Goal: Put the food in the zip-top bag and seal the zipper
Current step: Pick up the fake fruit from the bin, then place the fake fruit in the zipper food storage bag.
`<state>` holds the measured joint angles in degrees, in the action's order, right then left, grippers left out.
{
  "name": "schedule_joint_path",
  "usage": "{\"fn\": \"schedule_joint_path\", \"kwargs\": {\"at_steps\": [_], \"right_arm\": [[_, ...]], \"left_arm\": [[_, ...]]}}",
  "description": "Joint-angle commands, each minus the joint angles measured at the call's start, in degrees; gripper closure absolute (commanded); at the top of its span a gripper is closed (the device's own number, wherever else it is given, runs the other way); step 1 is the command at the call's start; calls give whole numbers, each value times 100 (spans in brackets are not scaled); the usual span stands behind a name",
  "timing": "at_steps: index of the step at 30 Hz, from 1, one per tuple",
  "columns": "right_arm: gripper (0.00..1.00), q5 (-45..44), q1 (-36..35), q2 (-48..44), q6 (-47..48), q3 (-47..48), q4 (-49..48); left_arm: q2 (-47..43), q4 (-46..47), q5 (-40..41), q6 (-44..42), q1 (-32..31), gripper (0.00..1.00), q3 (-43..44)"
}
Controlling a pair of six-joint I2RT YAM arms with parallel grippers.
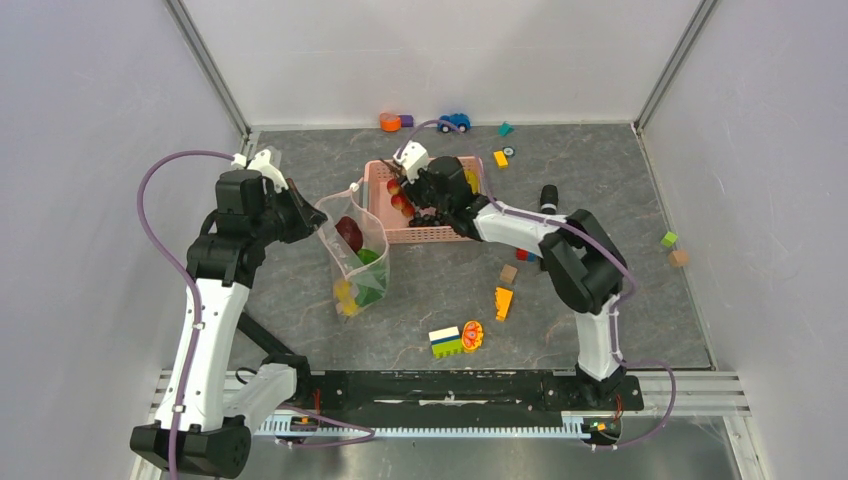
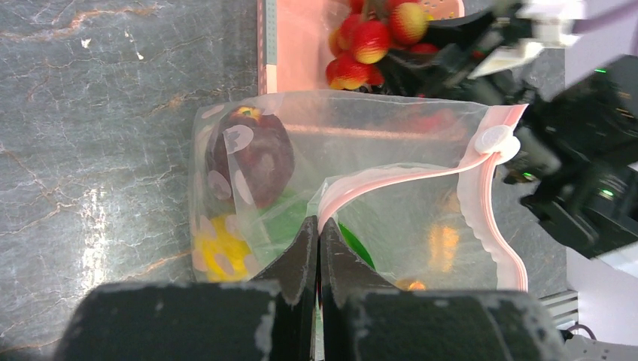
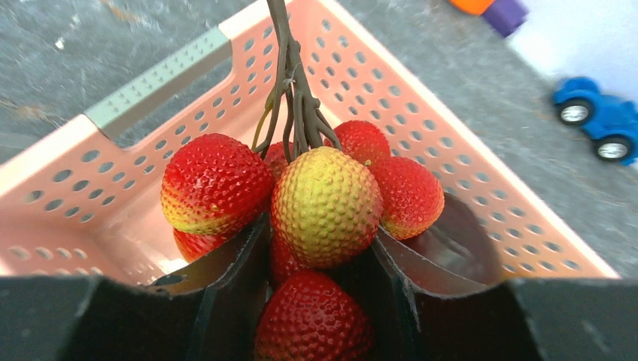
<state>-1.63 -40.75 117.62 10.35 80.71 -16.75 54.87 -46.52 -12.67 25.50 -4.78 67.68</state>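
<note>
The clear zip-top bag [image 2: 391, 135] stands open on the table left of the pink basket [image 1: 440, 235]. My left gripper [image 2: 318, 223] is shut on its mouth edge, right at the pink zipper [image 2: 399, 177]. Inside the bag are a dark red apple [image 2: 252, 154], a yellow citrus [image 2: 218, 252] and a green piece [image 2: 282, 226]. My right gripper [image 3: 320, 241] reaches into the basket [image 3: 98, 195] and is shut on a bunch of red strawberries [image 3: 323, 203], its fingers on either side of the cluster. From above, the bag [image 1: 358, 262] sits close to the left gripper [image 1: 312, 222].
Loose toys lie around: a blue car [image 1: 454, 122] and an orange piece [image 1: 390, 122] at the back wall, a yellow block [image 1: 500, 158], an orange wedge [image 1: 503, 302], stacked blocks [image 1: 446, 341] near the front, and small blocks [image 1: 669, 239] at the right.
</note>
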Motion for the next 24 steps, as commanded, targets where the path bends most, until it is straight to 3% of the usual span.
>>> {"fn": "schedule_joint_path", "kwargs": {"at_steps": [1, 14, 24], "right_arm": [[100, -311, 15, -934, -55, -263, -632], [100, -53, 19, -2381, -351, -901, -552], [100, 1016, 15, -3642, -525, -1472, -414]], "left_arm": [[-55, 188, -130, 184, 62, 98, -25], [-36, 205, -131, 195, 76, 98, -46], [-69, 205, -109, 196, 82, 98, -54]]}}
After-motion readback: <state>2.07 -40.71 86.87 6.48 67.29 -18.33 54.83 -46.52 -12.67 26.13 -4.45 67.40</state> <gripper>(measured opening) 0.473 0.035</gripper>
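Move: The right hand already holds the red fruit bunch low over the bin. The mouth of the zip-top bag it is bound for lies about 19 cm back, 12 to its left and 12 higher. About 10 cm below the right hand, the bin's middle is about level and 5 cm to the right, the black grapes 2 cm back and 6 right, the tomato 2 cm back and 12 right. From the left hand, that bag mouth is about 8 cm to the right and 3 below. The right hand keeps its pinch on the fruit bunch and lifts it fast, nearly straight up at first and then drawing back and to the right as well, some 18 cm up, 8 back and 5 right, out over the bin's contents. On the way the fingers tip up by about 20 degrees until they point nearly level, while the left hand stays put and keeps its grip on the edge of the open bag. ##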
